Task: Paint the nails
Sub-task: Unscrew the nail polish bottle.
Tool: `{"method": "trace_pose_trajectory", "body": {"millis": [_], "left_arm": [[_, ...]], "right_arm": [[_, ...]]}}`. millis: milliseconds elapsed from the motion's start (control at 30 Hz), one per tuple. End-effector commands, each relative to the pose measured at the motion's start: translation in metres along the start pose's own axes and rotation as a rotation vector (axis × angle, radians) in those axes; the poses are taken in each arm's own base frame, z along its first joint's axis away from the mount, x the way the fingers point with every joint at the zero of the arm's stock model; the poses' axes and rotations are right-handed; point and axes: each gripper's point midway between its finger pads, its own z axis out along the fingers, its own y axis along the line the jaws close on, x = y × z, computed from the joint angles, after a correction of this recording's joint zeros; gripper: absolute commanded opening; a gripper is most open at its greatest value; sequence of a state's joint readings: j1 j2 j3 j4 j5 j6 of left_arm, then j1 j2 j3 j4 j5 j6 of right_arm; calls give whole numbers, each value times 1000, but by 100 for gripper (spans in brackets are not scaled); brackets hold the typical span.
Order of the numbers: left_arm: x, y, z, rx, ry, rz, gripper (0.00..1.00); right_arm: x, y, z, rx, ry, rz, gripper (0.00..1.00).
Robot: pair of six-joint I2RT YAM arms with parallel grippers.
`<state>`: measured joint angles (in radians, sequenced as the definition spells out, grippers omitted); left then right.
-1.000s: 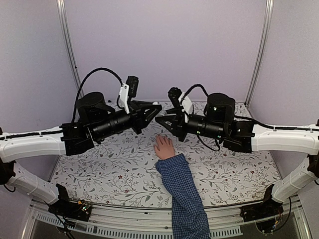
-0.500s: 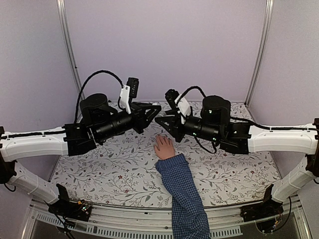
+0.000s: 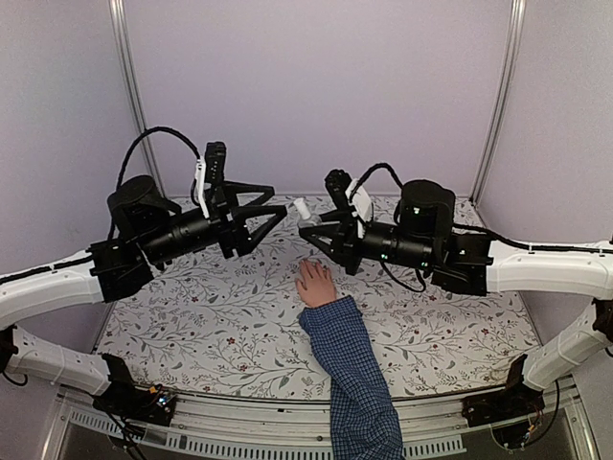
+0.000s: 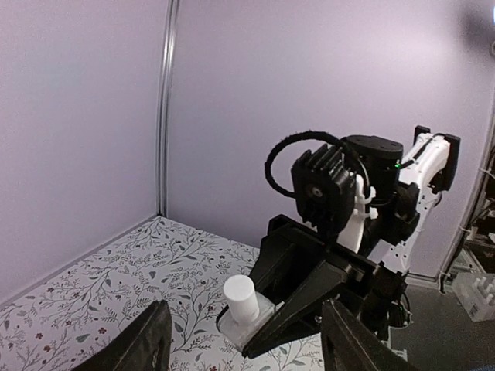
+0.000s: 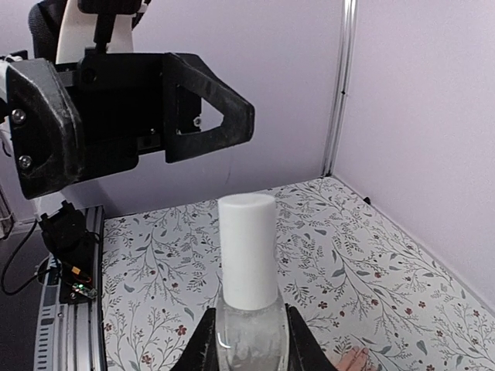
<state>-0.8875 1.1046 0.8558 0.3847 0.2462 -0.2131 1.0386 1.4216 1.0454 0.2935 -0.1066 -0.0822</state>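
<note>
A small clear nail polish bottle [image 3: 304, 213] with a white cap [image 5: 247, 251] is held upright above the table, and my right gripper [image 3: 311, 228] is shut on its glass body [image 5: 249, 334]. My left gripper [image 3: 279, 199] stands open a short way to the left of the cap, touching nothing; its jaws also frame the bottle [image 4: 246, 305] in the left wrist view. Below the bottle a pale hand [image 3: 314, 285] lies flat on the table, ending a blue checked sleeve [image 3: 356, 379]. The nails at its fingertips [image 3: 308, 265] are too small to make out.
The table carries a floral-patterned cloth [image 3: 211, 316]. Lilac walls with metal corner posts [image 3: 132, 86] close the back and sides. The left gripper [image 5: 246, 124] hangs in front of the right wrist camera.
My left gripper has opened and drawn back to the left, away from the bottle's cap. The right gripper has kept hold of the bottle, almost in the same place.
</note>
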Motion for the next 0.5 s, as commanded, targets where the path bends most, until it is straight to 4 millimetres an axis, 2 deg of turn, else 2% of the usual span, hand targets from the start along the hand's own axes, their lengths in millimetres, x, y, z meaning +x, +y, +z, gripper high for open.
{"method": "trace_pose_trajectory", "body": {"millis": [0, 200, 467], "left_arm": [[-1, -31, -14, 195, -15, 101, 68], [-6, -71, -34, 422, -55, 189, 67], [3, -96, -35, 563, -35, 208, 62]], "right_arm": [[-20, 34, -20, -231, -62, 2, 0], [-33, 83, -41, -552, -92, -15, 0], [-27, 110, -44, -766, -57, 18, 0]]}}
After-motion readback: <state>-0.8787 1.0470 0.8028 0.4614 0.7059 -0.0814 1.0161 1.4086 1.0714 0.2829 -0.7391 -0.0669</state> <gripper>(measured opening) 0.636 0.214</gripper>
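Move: The white cap of the nail polish bottle is clear of the left fingers: it sits about 4 cm to the left hand's right, 2 cm ahead and 3 cm below. The right hand already holds the bottle's glass body; the cap stands some 3 cm above that hand and 1 cm to its left, about level fore and aft. The person's hand rests on the table roughly 14 cm ahead of the right hand and 28 cm below, in line sideways. Keeping its pinch on the glass body, the right hand draws the bottle back about 10 cm towards the robot and rises slightly, swinging some 35 degrees counter-clockwise. The open left hand touches nothing and travels back alongside by about 8 cm, turning roughly 25 degrees clockwise and rolling a little, so its spread fingers come to point straight right, slightly nearer the cap. ##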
